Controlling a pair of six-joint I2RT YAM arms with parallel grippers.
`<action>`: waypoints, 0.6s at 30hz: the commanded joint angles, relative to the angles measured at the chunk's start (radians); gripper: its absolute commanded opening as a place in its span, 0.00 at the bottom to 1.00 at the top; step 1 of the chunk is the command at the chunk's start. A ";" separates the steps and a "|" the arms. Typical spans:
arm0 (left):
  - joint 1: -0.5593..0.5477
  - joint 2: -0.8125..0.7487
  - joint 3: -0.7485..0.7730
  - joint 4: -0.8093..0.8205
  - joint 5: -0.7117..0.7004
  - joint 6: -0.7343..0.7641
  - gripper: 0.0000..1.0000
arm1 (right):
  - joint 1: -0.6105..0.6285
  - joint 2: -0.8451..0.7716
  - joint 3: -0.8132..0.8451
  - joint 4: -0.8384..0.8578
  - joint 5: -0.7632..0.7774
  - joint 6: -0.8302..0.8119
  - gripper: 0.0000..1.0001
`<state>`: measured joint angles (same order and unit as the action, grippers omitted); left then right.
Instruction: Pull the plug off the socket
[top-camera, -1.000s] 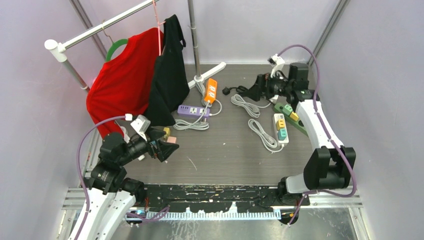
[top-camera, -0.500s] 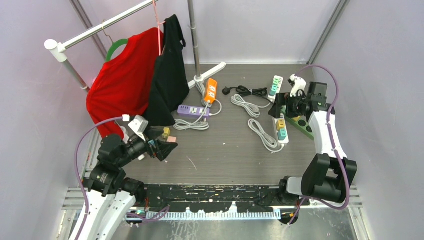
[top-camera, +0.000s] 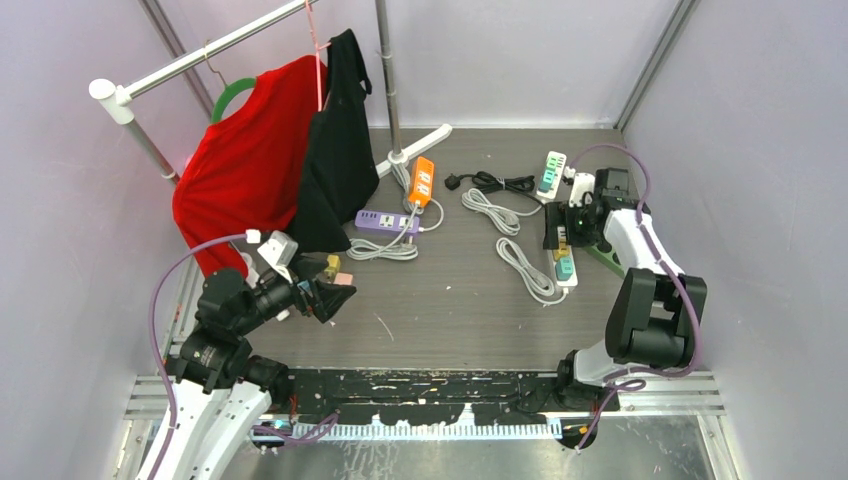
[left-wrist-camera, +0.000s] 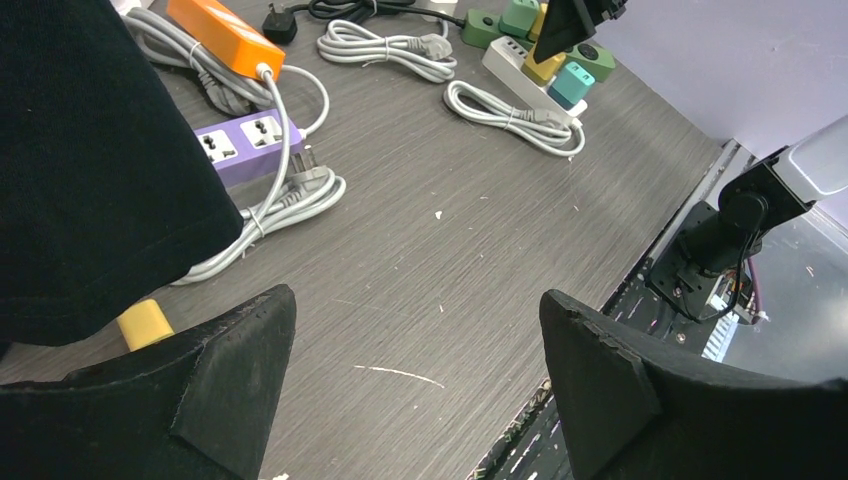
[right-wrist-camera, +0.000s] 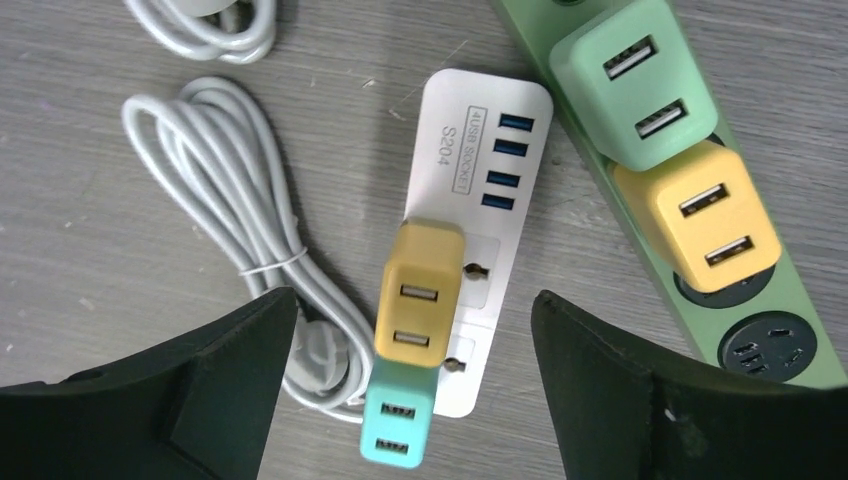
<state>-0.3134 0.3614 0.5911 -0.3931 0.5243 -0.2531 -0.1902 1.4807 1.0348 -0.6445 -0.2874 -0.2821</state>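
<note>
A white socket strip (right-wrist-camera: 490, 150) lies on the grey table with a yellow plug (right-wrist-camera: 420, 290) and a teal plug (right-wrist-camera: 395, 425) standing in it. My right gripper (right-wrist-camera: 412, 298) hangs open straight above these two plugs, one finger on each side, touching neither. From above, the same strip (top-camera: 569, 281) lies at the right with the right gripper (top-camera: 556, 228) over its far end. My left gripper (top-camera: 335, 290) is open and empty, held above the table at the left, beside the black garment.
A green strip (right-wrist-camera: 790, 330) with a green plug (right-wrist-camera: 625, 75) and a yellow one (right-wrist-camera: 710, 225) lies just right of the white strip. A coiled white cable (right-wrist-camera: 230, 190) lies on the left. Orange (top-camera: 422, 181) and purple (top-camera: 385, 221) strips and hanging clothes (top-camera: 245, 160) are at the back left.
My right arm has swung from the back of the table toward the near side and now hangs over the white strip. The left arm has not moved.
</note>
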 joint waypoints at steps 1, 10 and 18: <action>-0.003 -0.003 0.002 0.043 -0.007 0.015 0.91 | 0.040 0.037 -0.021 0.107 0.150 0.052 0.88; -0.003 0.005 0.002 0.041 0.001 0.014 0.90 | 0.127 0.171 -0.027 0.155 0.286 0.065 0.68; -0.007 0.014 0.001 0.042 0.009 0.014 0.89 | 0.137 0.191 0.013 0.100 0.241 0.051 0.22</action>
<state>-0.3145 0.3668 0.5900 -0.3935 0.5240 -0.2531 -0.0605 1.6688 1.0122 -0.5198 -0.0231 -0.2253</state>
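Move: The white power strip lies under my open right hand, its middle about 7 cm below, 2 cm ahead and 1 cm to the right. Its yellow plug is almost directly beneath my fingers, its teal plug some 5 cm back and 1 cm right. The green strip runs about 10 cm to the right and 6 cm ahead, a coiled grey cable about 8 cm left and 1 cm back. From my left hand the white strip is roughly 60 cm right, 17 cm ahead and 23 cm below. I sink my right hand about 6 cm, easing 1 cm forward, so my fingers straddle the white strip beside the yellow plug. On the way I roll the wrist some 10 degrees, left side dropping, and tip it slightly steeper. My fingers close from nearly wide open to a little over half and pinch the strip across its long sides near its middle. ##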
